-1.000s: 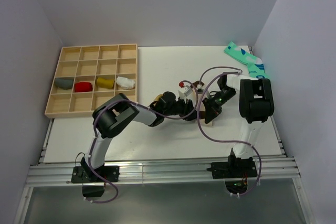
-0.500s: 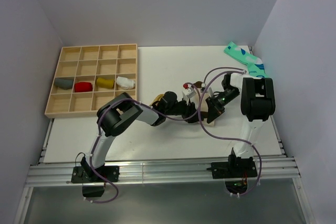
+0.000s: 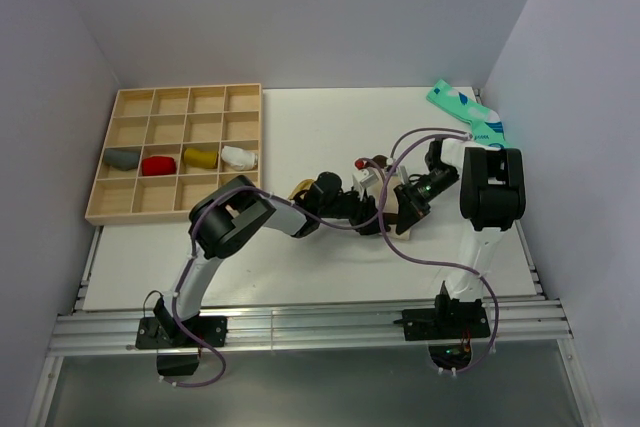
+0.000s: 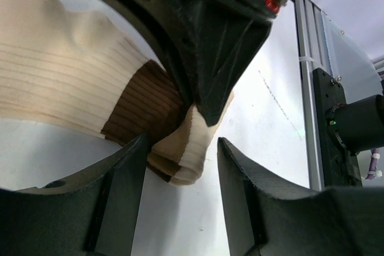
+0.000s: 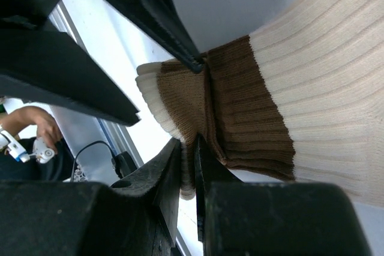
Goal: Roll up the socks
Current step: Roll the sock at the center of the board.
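A beige sock (image 4: 60, 88) with dark brown bands lies mid-table, largely hidden under the arms in the top view; a bit of it (image 3: 299, 187) shows beside the left wrist. My right gripper (image 5: 189, 154) is shut on the sock's brown-and-cream end (image 5: 240, 100) and shows as a black body (image 4: 204, 40) in the left wrist view. My left gripper (image 4: 182, 148) is open, its fingers (image 4: 120, 196) either side of the folded sock tip without pressing it. In the top view both grippers, left (image 3: 372, 215) and right (image 3: 405, 212), meet at the table's centre right.
A wooden compartment tray (image 3: 100, 215) at the back left holds rolled socks: grey (image 3: 124, 158), red (image 3: 158, 165), mustard-yellow (image 3: 200, 157), white (image 3: 238, 156). A green patterned sock (image 3: 465, 112) lies at the far right corner. Cables loop over the arms.
My left gripper has opened wider and is moving in around the sock tip. Both grippers have shifted slightly right. The right gripper stays shut on the sock.
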Action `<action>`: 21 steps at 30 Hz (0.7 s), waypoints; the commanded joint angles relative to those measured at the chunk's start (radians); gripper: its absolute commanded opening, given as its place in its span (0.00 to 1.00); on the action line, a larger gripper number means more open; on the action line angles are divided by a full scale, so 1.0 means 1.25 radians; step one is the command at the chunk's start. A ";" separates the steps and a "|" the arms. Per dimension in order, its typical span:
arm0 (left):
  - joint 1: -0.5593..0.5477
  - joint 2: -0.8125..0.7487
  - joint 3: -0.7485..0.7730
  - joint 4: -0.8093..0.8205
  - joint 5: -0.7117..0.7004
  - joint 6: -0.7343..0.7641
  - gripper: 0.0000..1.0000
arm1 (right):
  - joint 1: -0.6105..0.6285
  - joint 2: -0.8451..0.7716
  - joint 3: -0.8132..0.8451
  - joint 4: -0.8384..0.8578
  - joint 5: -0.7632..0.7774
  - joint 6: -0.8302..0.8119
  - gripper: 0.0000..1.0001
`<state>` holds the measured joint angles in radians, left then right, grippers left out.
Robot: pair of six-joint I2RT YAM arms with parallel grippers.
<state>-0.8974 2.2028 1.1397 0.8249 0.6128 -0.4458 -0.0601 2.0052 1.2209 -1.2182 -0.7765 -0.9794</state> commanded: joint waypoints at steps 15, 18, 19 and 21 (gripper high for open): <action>-0.009 0.044 0.045 0.003 0.014 -0.002 0.39 | -0.018 0.005 0.019 0.021 0.010 0.051 0.09; -0.010 0.049 0.050 -0.013 0.010 -0.004 0.26 | -0.018 0.002 0.015 0.036 0.015 0.062 0.09; -0.010 0.049 0.050 -0.016 0.010 -0.009 0.21 | -0.018 0.000 0.012 0.043 0.016 0.073 0.10; -0.010 0.045 0.047 -0.024 0.010 -0.014 0.13 | -0.018 -0.012 0.007 0.066 0.028 0.086 0.17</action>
<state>-0.9020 2.2543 1.1751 0.8005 0.6128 -0.4587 -0.0753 2.0201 1.2304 -1.1934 -0.7647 -0.9024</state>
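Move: The free left edge of the folded cuff lies nearly under the open left fingers, level fore and aft, about 1 cm right and 2 cm below them. From the left hand, the dark band is some 4 cm ahead and 2 cm right, and the brown toe some 16 cm straight ahead. The right hand already pinches the cuff directly at its fingertips, with the dark band some 3 cm ahead and 2 cm to its left. Straight down over the cuff's left edge goes the left hand, sinking about 2 cm with its fingers still pointing right and straddling the fold. The fingers then shut most of the way and pinch the folded cuff close beside the right fingertips. The right hand stays almost in place, keeping its own pinch. ##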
